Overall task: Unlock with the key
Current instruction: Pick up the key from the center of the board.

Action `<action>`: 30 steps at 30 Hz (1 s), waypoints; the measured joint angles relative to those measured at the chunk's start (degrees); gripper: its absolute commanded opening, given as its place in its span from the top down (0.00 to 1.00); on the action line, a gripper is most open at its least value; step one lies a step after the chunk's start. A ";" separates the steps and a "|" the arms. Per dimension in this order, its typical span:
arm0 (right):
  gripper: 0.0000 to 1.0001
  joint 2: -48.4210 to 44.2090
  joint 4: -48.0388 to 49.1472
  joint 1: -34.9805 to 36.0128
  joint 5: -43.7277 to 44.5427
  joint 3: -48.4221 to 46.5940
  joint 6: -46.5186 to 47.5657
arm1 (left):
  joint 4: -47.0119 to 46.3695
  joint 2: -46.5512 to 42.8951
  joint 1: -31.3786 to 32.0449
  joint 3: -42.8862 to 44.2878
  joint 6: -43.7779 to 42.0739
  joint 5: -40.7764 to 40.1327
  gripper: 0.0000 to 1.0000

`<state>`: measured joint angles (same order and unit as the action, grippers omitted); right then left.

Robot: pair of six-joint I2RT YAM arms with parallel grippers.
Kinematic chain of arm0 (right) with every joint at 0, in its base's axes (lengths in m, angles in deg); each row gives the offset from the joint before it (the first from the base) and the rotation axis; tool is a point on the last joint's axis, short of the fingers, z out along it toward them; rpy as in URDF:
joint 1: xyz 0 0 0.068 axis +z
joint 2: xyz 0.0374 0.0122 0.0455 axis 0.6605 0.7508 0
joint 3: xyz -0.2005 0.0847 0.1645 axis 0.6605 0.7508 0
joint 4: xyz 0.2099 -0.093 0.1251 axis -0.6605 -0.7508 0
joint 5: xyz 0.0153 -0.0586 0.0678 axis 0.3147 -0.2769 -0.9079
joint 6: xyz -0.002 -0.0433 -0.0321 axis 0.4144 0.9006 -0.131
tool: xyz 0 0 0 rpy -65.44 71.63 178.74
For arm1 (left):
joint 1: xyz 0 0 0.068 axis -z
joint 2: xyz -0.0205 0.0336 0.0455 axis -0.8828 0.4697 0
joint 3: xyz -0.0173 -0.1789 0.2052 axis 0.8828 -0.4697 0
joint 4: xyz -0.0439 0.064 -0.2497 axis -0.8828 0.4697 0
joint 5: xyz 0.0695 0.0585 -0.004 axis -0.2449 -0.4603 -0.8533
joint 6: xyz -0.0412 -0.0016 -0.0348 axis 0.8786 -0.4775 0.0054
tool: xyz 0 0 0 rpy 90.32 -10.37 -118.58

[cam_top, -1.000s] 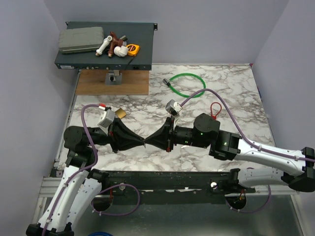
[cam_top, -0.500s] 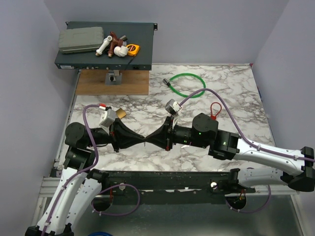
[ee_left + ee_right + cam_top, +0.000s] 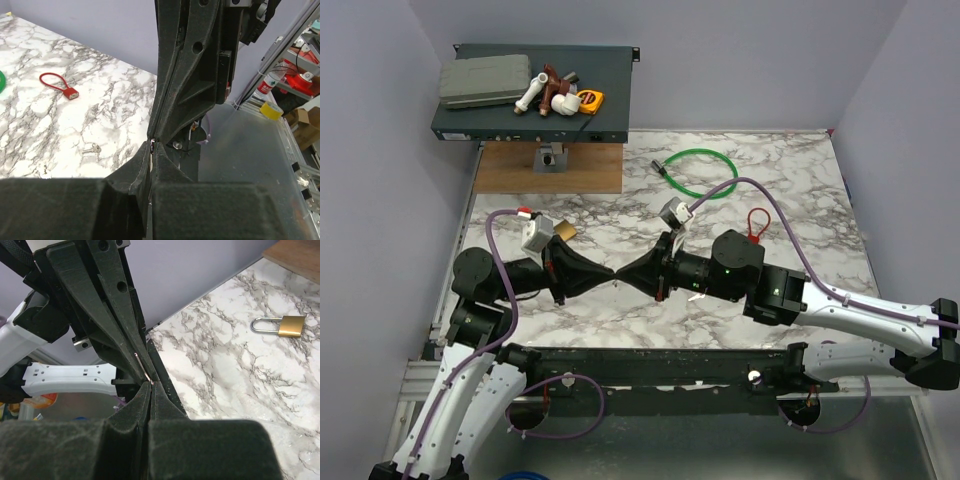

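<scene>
My two grippers meet tip to tip above the marble table (image 3: 790,170): the left gripper (image 3: 612,276) from the left, the right gripper (image 3: 620,275) from the right. Both are shut. The key (image 3: 142,367) shows as a thin silvery strip, edge on. It runs between the left gripper's fingers (image 3: 125,325) down into the tips of the right gripper (image 3: 151,384). In the left wrist view only a speck of it shows at the left gripper (image 3: 151,144). The brass padlock (image 3: 280,326) lies flat on the table, apart from both grippers, half hidden behind the left wrist (image 3: 563,231).
A red cable lock (image 3: 755,222) lies just behind the right wrist. Small silvery keys on a ring (image 3: 91,148) lie on the marble below it. A green cable loop (image 3: 700,172), a wooden board (image 3: 552,167) and a dark case (image 3: 535,95) with parts sit at the back.
The left gripper's jaws have closed onto the key that the right gripper holds out. Both sets of fingertips have shifted slightly toward the back of the table.
</scene>
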<state>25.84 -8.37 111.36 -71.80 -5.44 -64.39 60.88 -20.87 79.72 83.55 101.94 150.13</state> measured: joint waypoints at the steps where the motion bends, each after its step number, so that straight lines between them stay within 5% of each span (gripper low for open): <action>1: 0.99 0.00 0.13 0.00 0.17 0.00 0.00 | 0.31 0.00 0.02 0.15 -0.07 -0.42 0.99; 10: 0.99 -0.31 0.24 -0.26 2.14 0.22 0.92 | 1.64 0.24 0.02 2.56 1.14 -2.23 0.75; 16: 0.99 -0.31 -0.98 -0.50 3.65 1.18 1.44 | 0.68 0.07 0.02 2.93 1.86 -2.25 0.75; 19: 0.99 -0.33 -1.03 -0.50 3.98 1.20 1.44 | 0.66 0.07 0.02 2.93 2.01 -2.23 0.61; 30: 0.99 -1.03 -1.14 -0.61 4.26 1.22 1.44 | 4.13 0.00 0.02 1.07 -5.49 -1.88 0.48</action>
<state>24.81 -9.51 110.75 -67.54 -4.21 -62.94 65.01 -20.87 79.75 84.62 96.46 148.26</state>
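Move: The key is already pinched between both hands' shut fingertips, which meet end to end, so it sits at the left hand's point and at the right hand's alike. The table is roughly 28 cm below. From the left hand, the spare keys lie about 15 cm right and 2 cm ahead; the brass padlock some 14 cm left and 16 cm ahead; the red padlock about 28 cm right and 16 cm ahead. The left fingers let go of the key, opening from shut to about half wide while their hand lifts some 2 cm and then sinks back. The right fingers stay shut on the key and, after a tiny rise, carry it down and forward by 1 to 2 cm each and about 1 cm right, clear of the left fingertips. ##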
